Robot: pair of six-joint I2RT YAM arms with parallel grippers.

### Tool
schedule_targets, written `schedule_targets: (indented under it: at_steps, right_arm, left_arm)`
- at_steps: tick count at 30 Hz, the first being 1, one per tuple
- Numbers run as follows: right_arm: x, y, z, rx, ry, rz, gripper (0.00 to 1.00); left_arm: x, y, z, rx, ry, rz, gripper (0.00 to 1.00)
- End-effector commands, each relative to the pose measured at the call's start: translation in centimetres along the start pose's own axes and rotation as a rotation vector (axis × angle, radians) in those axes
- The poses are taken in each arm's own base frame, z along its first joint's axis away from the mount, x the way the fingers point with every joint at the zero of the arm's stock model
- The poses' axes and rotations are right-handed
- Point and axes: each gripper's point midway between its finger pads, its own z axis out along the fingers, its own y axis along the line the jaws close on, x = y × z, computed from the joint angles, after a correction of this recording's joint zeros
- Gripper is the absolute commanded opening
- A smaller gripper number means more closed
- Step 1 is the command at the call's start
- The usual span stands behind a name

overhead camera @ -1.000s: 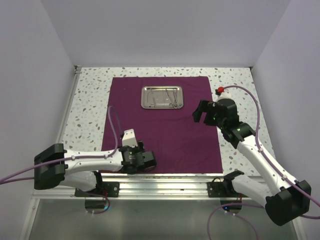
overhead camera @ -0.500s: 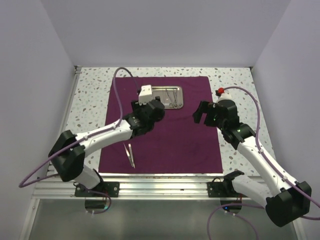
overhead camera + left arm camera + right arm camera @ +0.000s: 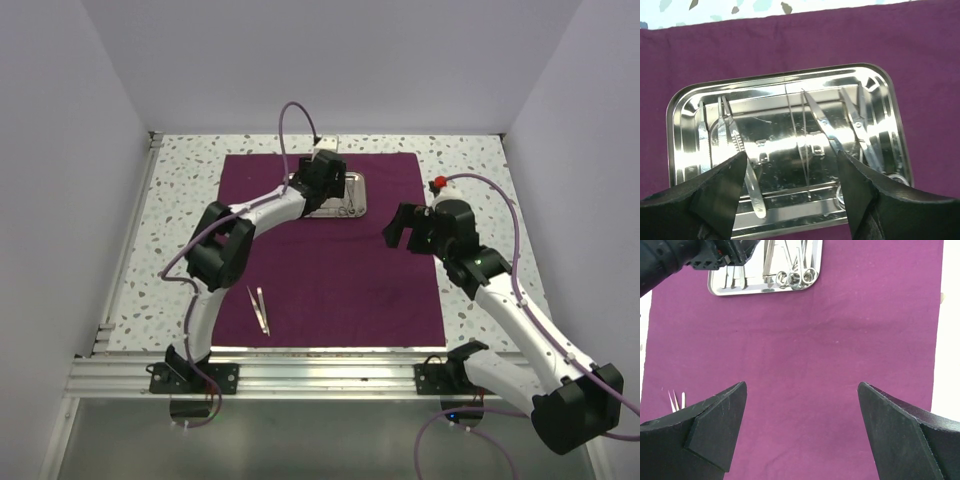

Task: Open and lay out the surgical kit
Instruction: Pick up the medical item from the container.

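Observation:
The maroon cloth wrap [image 3: 340, 270] lies spread flat on the table. At its far end sits the steel tray [image 3: 357, 206], and my left gripper [image 3: 325, 180] hovers over it. In the left wrist view the left gripper [image 3: 791, 159] is open and empty above the tray [image 3: 790, 76], which holds tweezers [image 3: 735, 145], forceps [image 3: 824, 125] and scissors [image 3: 860, 120]. Another pair of tweezers [image 3: 260, 310] lies on the cloth near its front edge. My right gripper [image 3: 400, 228] hangs open over the cloth's right part, with only cloth [image 3: 840, 340] between the jaws of that gripper [image 3: 801, 385].
Speckled tabletop [image 3: 175, 220] borders the cloth on both sides and behind. White walls close in the table. An aluminium rail [image 3: 320, 372] runs along the near edge. In the right wrist view the left arm [image 3: 685, 255] covers the tray's left end [image 3: 720, 289].
My left arm has swung from the cloth's front edge out to the tray. A pair of tweezers now lies on the cloth where it was. The right arm has not moved.

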Motion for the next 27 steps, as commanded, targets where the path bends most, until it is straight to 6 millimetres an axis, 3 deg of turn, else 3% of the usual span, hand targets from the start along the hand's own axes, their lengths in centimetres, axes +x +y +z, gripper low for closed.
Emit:
schedule_targets:
  at_steps: [1,7,16,19,23,27]
  right_arm:
    - [-0.5,0.8,0.0,-0.034,-0.015,-0.006,0.97]
    - [-0.2,0.8,0.6,-0.028,0.004,-0.004,0.97]
    - [0.0,0.5,1.0,-0.010,0.012,-0.002,0.97]
    - [-0.1,0.5,0.9,-0.011,0.009,-0.003,0.97]
    - [0.0,0.4,1.0,-0.006,0.010,-0.002,0.96]
    - [0.0,0.4,1.0,-0.004,0.011,-0.001,0.97]
  left_arm:
    - [-1.4,0.2,1.0,0.041,-0.014,-0.008,0.76]
    - [2.7,-0.3,2.9,0.078,0.054,0.005,0.69]
    - [5.0,0.1,4.1,0.054,0.094,0.012,0.59]
    - [5.8,0.3,4.4,0.044,0.109,0.021,0.44]
    - [6.5,0.5,4.8,0.027,0.126,0.030,0.01]
    - [6.5,0.8,4.8,0.012,0.128,0.032,0.00]
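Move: The thin tweezers in the metal tray lie about 7 cm below the left hand and some 2 cm ahead. Also about 7 cm down are a pair of scissors, roughly 4 cm right and 1 cm ahead, and the nearest ribbed forceps, some 5 cm left and 1 cm ahead. From the right hand, the thin tweezers are about 20 cm ahead, 17 cm left and 16 cm lower. The left hand sinks about 6.5 cm onto the thin tweezers and shuts its wide-open fingers, pinching them mid-length. ##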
